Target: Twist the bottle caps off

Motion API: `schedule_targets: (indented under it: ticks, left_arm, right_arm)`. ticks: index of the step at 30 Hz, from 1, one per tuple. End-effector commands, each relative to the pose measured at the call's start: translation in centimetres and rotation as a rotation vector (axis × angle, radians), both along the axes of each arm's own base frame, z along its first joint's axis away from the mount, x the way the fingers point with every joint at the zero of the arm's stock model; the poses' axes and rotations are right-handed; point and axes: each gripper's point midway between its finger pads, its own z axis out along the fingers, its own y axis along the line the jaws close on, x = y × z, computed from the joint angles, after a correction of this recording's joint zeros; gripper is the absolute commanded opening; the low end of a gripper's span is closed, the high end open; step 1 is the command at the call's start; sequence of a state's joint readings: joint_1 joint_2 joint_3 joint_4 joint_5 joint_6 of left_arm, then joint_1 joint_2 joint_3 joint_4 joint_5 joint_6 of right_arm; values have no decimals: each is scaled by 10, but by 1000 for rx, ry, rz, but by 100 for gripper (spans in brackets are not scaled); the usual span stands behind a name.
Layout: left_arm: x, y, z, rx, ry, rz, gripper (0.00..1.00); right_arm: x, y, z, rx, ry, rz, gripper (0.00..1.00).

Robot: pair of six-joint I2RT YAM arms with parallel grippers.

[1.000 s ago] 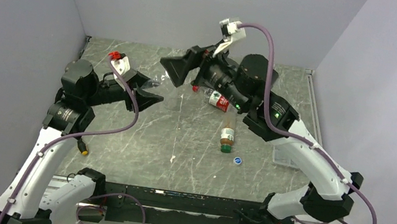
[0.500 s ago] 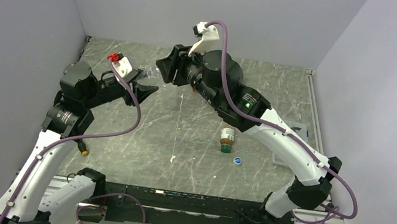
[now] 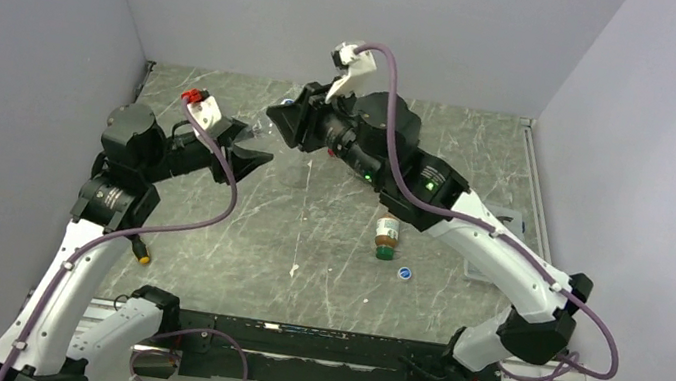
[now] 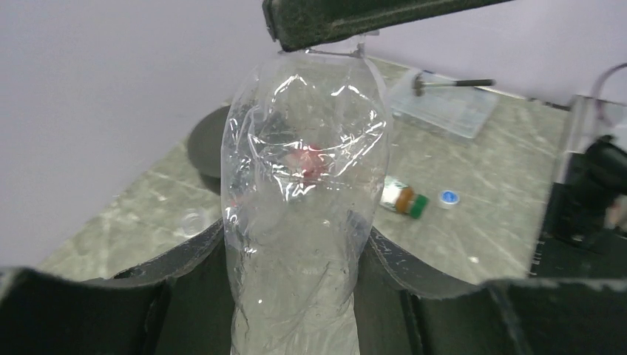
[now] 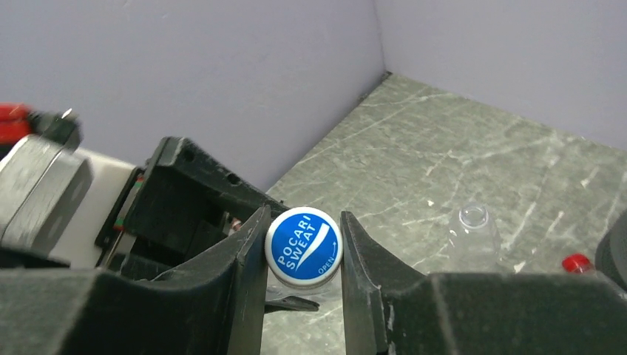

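My left gripper (image 4: 299, 255) is shut on the lower body of a plain clear bottle (image 4: 303, 185), held up above the table at the back left (image 3: 254, 151). Its blue-and-white cap (image 5: 304, 246) sits between the fingers of my right gripper (image 5: 304, 238), which is shut on it from the opposite side (image 3: 281, 121). An amber-brown bottle (image 3: 387, 235) with a green cap lies on the table in the middle. Another clear bottle (image 5: 473, 238) stands open-mouthed on the table behind.
A loose blue cap (image 3: 405, 273) lies beside the amber bottle. A clear tray (image 4: 444, 109) sits at the table's right side. A red cap (image 5: 577, 262) shows at the edge of the right wrist view. Grey walls close in the left, back and right.
My right gripper moved a short way down to the bottle held by my left gripper and shut on its cap. The left arm barely moved.
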State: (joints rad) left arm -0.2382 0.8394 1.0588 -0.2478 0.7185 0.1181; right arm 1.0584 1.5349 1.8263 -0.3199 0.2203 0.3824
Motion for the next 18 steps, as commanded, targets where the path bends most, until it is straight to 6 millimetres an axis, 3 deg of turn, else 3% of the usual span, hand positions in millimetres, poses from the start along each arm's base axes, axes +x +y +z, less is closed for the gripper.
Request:
schedule_targets:
  ticks: [1,2,6,11,14,16,18]
  left_arm:
    - [-54,-30,14,-87,128,-318,48]
    - [-63,-33,18,-108,164,-372,48]
    - [-88,-41,33,-167,279,-546,48]
    - [-101,-43,51,-212,354,-637,49]
    - [-102,-44,55,-221,376,-651,49]
    - [-102,-44,56,-224,384,-649,49]
    - [-103,-43,55,-220,378,-646,49]
  right_arm:
    - [-47,-21,82,170,-303,265,0]
    - [-70,-22,89,194,-363,388,0]
    - [-111,-40,101,248,-488,607,0]
    - [-149,-50,99,253,-561,843,0]
    - [-160,-47,92,239,-559,948,0]
    - [-163,-44,85,213,-548,999,10]
    - [-154,-39,81,184,-514,968,29]
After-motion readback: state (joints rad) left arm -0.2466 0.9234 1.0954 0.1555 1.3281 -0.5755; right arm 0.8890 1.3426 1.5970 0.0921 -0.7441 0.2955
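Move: The left gripper already holds the bottle. The cap on its neck lies about 4 cm ahead, 5 cm right and 9 cm above the left gripper, and right between the right gripper's closed fingers. From the right gripper, an empty clear bottle stands some 10 cm ahead and 35 below; the green-capped bottle lies roughly level, 24 cm right and 42 below, and the loose blue cap 9 cm back, 29 right and 45 below. Keep the cap pinched in the right gripper and the bottle gripped in the left, and draw both back towards the bases, about 10 cm, rising some 5 cm. As they come, swing the left gripper about 35 degrees clockwise, drifting right, and the right one some 45 degrees counter-clockwise until their fingers point at each other. ##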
